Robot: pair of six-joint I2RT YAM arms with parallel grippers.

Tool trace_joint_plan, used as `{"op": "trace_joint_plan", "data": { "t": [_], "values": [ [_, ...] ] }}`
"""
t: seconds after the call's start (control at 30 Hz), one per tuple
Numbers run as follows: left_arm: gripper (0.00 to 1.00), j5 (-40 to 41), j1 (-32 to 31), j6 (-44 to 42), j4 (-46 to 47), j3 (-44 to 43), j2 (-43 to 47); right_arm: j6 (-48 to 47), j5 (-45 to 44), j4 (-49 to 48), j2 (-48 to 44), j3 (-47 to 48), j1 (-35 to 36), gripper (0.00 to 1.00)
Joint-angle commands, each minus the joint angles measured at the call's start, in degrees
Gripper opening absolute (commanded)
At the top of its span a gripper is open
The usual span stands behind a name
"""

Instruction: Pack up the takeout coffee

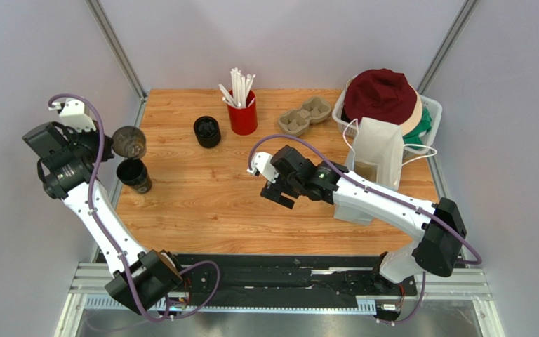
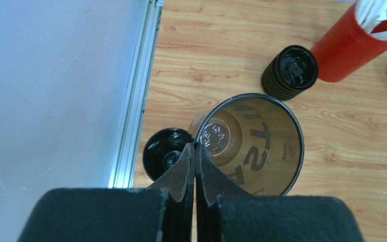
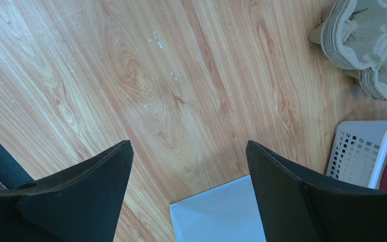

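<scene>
My left gripper point(image 1: 109, 146) point(image 2: 195, 147) is shut on the rim of a see-through brownish cup point(image 1: 129, 142) point(image 2: 253, 146) with a black rim and black letters, and holds it above the table's left edge. The coffee cup point(image 1: 134, 175) point(image 2: 166, 154), small and glossy dark inside, stands on the table just below and to the left of the held cup. It has no lid on it. My right gripper point(image 1: 277, 194) point(image 3: 188, 151) is open and empty over the middle of the table, next to the white paper bag point(image 1: 377, 151) point(image 3: 220, 214).
A squat black ribbed piece point(image 1: 207, 131) point(image 2: 290, 73) and a red cup of white straws point(image 1: 243, 112) point(image 2: 349, 45) stand at the back. Cardboard cup carriers point(image 1: 304, 117) point(image 3: 364, 43) lie to their right. A white basket point(image 1: 430, 112) point(image 3: 362, 151) of hats is at the far right.
</scene>
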State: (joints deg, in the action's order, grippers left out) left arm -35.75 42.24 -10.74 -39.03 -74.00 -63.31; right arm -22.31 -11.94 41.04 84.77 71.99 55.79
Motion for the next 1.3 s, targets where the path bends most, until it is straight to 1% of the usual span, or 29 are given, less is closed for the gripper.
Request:
{"op": "trace_joint_plan", "data": {
  "t": [0.0, 0.07, 0.1, 0.17, 0.2, 0.23, 0.27, 0.3, 0.33, 0.37, 0.4, 0.47, 0.5, 0.57, 0.6, 0.67, 0.7, 0.77, 0.9, 1.13, 1.27],
  "values": [
    [0.00, -1.79, -5.82, -1.82, -3.25, -2.56, 3.63, 0.51, -1.24, -2.63, -5.39, 0.96, -0.68, 0.90],
    [0.00, -0.30, -9.35, -2.52, -3.86, -2.21, 4.50, 1.03, -0.98, -2.45, -6.72, 1.93, -2.96, 0.90],
    [0.00, 2.32, -13.89, -2.70, -4.04, -2.03, 4.68, 1.38, 0.16, -2.02, -7.94, 2.63, -3.92, 0.90],
    [0.00, 5.06, -18.66, -3.05, -4.21, -1.59, 4.25, 2.00, 2.27, -0.79, -9.01, 4.91, -8.14, 0.90],
    [0.00, 7.25, -21.12, -2.97, -4.30, -1.59, 3.81, 2.18, 4.97, 0.78, -10.14, 5.79, -9.55, 0.90],
    [0.00, 8.14, -25.41, -3.06, -4.48, -1.94, 3.28, 2.18, 6.13, 1.67, -10.76, 6.49, -12.00, 0.90],
    [0.00, 8.85, -27.37, -2.88, -4.48, -2.20, 1.80, 1.92, 6.93, 3.16, -11.29, 7.81, -12.63, 0.90],
    [0.00, 9.81, -30.78, -2.88, -4.48, -2.55, 0.83, 1.22, 7.46, 3.61, -12.60, 7.99, -13.07, 0.91],
    [0.00, 9.82, -32.29, -2.79, -4.48, -3.25, -1.10, 0.95, 7.46, 3.96, -13.40, 7.99, -13.16, 0.91],
    [0.00, 10.08, -33.87, -2.71, -4.39, -3.69, -2.16, 0.86, 7.81, 4.22, -14.01, 7.30, -13.16, 0.91],
    [0.00, 11.04, -36.93, -2.70, -4.39, -4.05, -3.13, 0.86, 9.47, 4.40, -15.33, 6.68, -13.08, 0.91],
    [0.00, 12.01, -40.20, -2.97, -3.78, -4.66, -6.38, 1.21, 11.06, 4.23, -16.48, 5.36, -13.16, 0.91],
    [0.00, 12.89, -43.52, -3.14, -3.34, -4.75, -7.35, 1.47, 11.07, 4.05, -17.18, 4.05, -13.16, 0.91],
    [0.00, 12.98, -46.53, -3.23, -1.94, -4.75, -10.33, 1.30, 11.15, 3.00, -17.53, 2.55, -13.16, 0.91],
    [0.00, 12.98, -49.24, -3.23, -1.32, -4.75, -11.30, 1.04, 9.94, 2.47, -17.71, 0.81, -13.16, 0.91],
    [0.00, 12.90, -51.72, -3.06, 0.34, -4.93, -14.38, -0.19, 9.31, 1.59, -17.80, -0.70, -13.16, 0.91],
    [0.00, 12.72, -54.08, -3.14, 0.79, -5.02, -15.43, -0.72, 8.96, 1.50, -17.63, -1.32, -13.16, 0.91],
    [0.00, 12.72, -56.20, -3.06, 1.93, -5.72, -18.86, -1.60, 8.78, 0.63, -17.71, -3.16, -13.16, 0.91],
    [0.00, 12.37, -62.08, -3.06, 3.17, -7.82, -24.75, -3.00, 10.01, -0.96, -18.50, -5.89, -13.08, 0.90],
    [0.00, 11.58, -68.25, -1.30, 5.89, -9.94, -34.15, -3.89, 7.73, -4.03, -18.86, -10.11, -13.07, 0.90],
    [0.00, 9.12, -70.09, 0.02, 7.73, -9.50, -36.62, -3.97, 7.29, -4.65, -18.42, -10.99, -13.16, 0.90]
  ]
}}
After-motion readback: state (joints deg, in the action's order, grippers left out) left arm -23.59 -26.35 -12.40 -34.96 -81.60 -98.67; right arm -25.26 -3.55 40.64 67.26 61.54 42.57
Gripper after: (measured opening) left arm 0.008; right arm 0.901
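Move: The left hand holds the clear cup high; the open mid-table spot it is taken to lies about 42 cm to its right, 4 cm ahead and 29 cm below. The stacked cups stand almost straight under this hand, some 22 cm down. Beyond the spot are the lid stack (15 cm farther out, 21 cm left) and the straw holder (20 out, 8 left). From the right hand the spot is 9 cm ahead, 11 left; the bag is 23 cm right, 3 ahead. Still pinching the clear cup by its rim, the left hand sweeps it about 38 cm to the right on the near side of the lid stack, rising a touch before sinking steadily some 17 cm towards the open table, while turning about 60 degrees clockwise and tipping down. The empty, open right hand shifts 8 cm right towards the bag, rising about 11 cm and then sinking most of it again. ##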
